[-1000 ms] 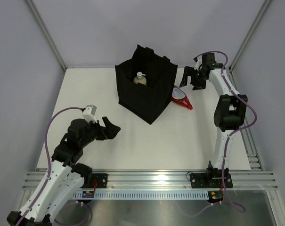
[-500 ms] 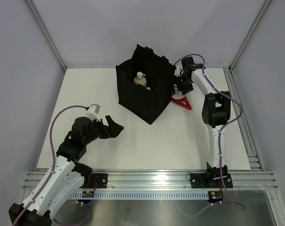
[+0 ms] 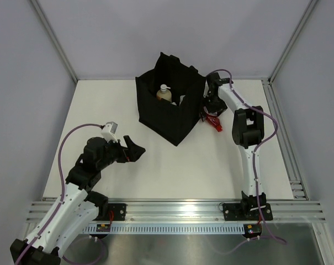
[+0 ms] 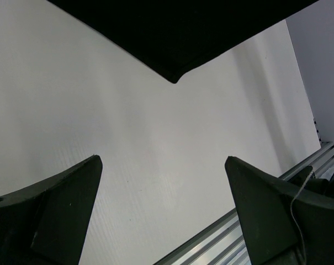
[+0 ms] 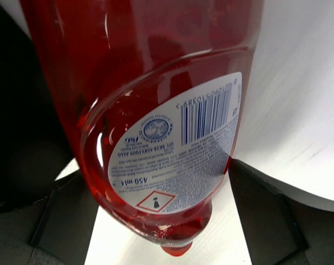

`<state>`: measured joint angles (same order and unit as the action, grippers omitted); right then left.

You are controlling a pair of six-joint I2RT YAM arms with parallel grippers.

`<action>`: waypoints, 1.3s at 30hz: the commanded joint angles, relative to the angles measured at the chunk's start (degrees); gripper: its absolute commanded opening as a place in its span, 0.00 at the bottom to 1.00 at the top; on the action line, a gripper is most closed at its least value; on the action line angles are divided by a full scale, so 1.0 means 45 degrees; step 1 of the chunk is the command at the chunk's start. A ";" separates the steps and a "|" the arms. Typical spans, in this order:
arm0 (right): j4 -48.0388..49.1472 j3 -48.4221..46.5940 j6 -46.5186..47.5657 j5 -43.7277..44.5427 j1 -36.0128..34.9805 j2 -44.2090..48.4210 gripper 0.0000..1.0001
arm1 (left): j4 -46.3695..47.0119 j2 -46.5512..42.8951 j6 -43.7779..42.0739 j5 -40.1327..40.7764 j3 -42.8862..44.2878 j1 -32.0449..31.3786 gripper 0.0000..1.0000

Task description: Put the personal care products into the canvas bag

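The black canvas bag (image 3: 169, 107) stands open at the table's back centre. An amber bottle with a white cap (image 3: 164, 94) stands inside it. The red squeeze bottle (image 3: 215, 122) lies on the table by the bag's right side. My right gripper (image 3: 212, 109) is down over it. In the right wrist view the red bottle (image 5: 155, 83) fills the frame between the spread fingers (image 5: 266, 212), cap towards the bottom edge; my right gripper (image 5: 155, 167) is open around it. My left gripper (image 3: 134, 150) is open and empty, in front of the bag's left side. Another product, a white one, shows partly inside the bag.
The bag's lower corner (image 4: 175, 38) shows at the top of the left wrist view, above bare white table. The metal rail (image 3: 178, 211) runs along the near edge. Grey walls enclose the table on three sides.
My right gripper has swung left from the back right corner and come down over the red bottle beside the bag. My left gripper shifted slightly right, then stayed still.
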<state>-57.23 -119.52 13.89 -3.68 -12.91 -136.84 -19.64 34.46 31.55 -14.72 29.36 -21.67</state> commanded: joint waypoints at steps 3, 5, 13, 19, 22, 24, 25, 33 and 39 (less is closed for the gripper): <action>-0.0798 -0.0763 0.0390 0.1033 -0.0374 -0.0412 0.98 | 0.0458 -0.0254 0.0020 -0.0342 0.0193 0.0031 0.99; -0.0778 -0.0957 0.0332 0.1170 -0.0393 -0.0509 0.97 | 0.0322 -0.0332 0.0059 -0.0342 0.0252 0.0031 0.99; -0.1149 -0.2305 0.0370 0.1114 -0.0374 -0.1077 0.99 | -0.0381 -0.0879 0.0059 -0.0206 0.0330 0.0031 0.99; -0.1461 -0.3573 0.0175 -0.0001 -0.0355 -0.1485 1.00 | -0.0656 -0.1056 0.0118 -0.0069 0.0466 0.0031 0.99; -0.1520 -0.4023 0.0000 0.0173 -0.0355 -0.1856 0.99 | -0.0597 -0.0978 0.0157 -0.0069 0.0486 0.0031 0.99; -0.1462 -0.4240 0.0019 0.0309 -0.0355 -0.2111 1.00 | -0.0519 -0.0841 0.0157 -0.0127 0.0525 0.0031 0.99; -0.1384 -0.4259 0.0019 0.0388 -0.0355 -0.2228 1.00 | -0.0480 -0.0763 0.0157 -0.0108 0.0545 0.0031 0.99; -0.1656 -0.4064 0.0371 0.0721 -0.0413 -0.2366 0.85 | -0.0206 -0.0197 0.0118 -0.0166 0.0662 0.0031 0.99; -0.1969 -0.2817 0.0273 0.1152 -0.0296 -0.1567 0.45 | -0.0363 -0.0352 0.0215 -0.0342 0.0740 0.0031 0.99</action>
<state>-62.72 -136.11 15.62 1.67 -14.17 -144.51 -23.46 33.54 31.90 -14.83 30.02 -21.67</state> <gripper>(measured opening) 0.544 0.984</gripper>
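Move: The red bottle lies right under the open right gripper, its middle about 3 cm ahead, 1 cm left and roughly level with the pads, its red cap pointing back. The canvas bag's middle is some 20 cm left of the right hand, neither ahead nor back, and about 12 cm up. In the bag, the pump bottle stands about 24 cm left, 2 cm ahead and 15 cm up. From the left hand, the red bottle is roughly 34 cm right, 29 cm ahead and 15 cm down. Keep the right gripper low and wide open, straddling the red bottle beside the canvas bag, and slide it forward along the bottle about 3.5 cm. Then shut the fingers to roughly half open so the pads pinch the bottle's sides near the label, and start up by about 1 cm. ##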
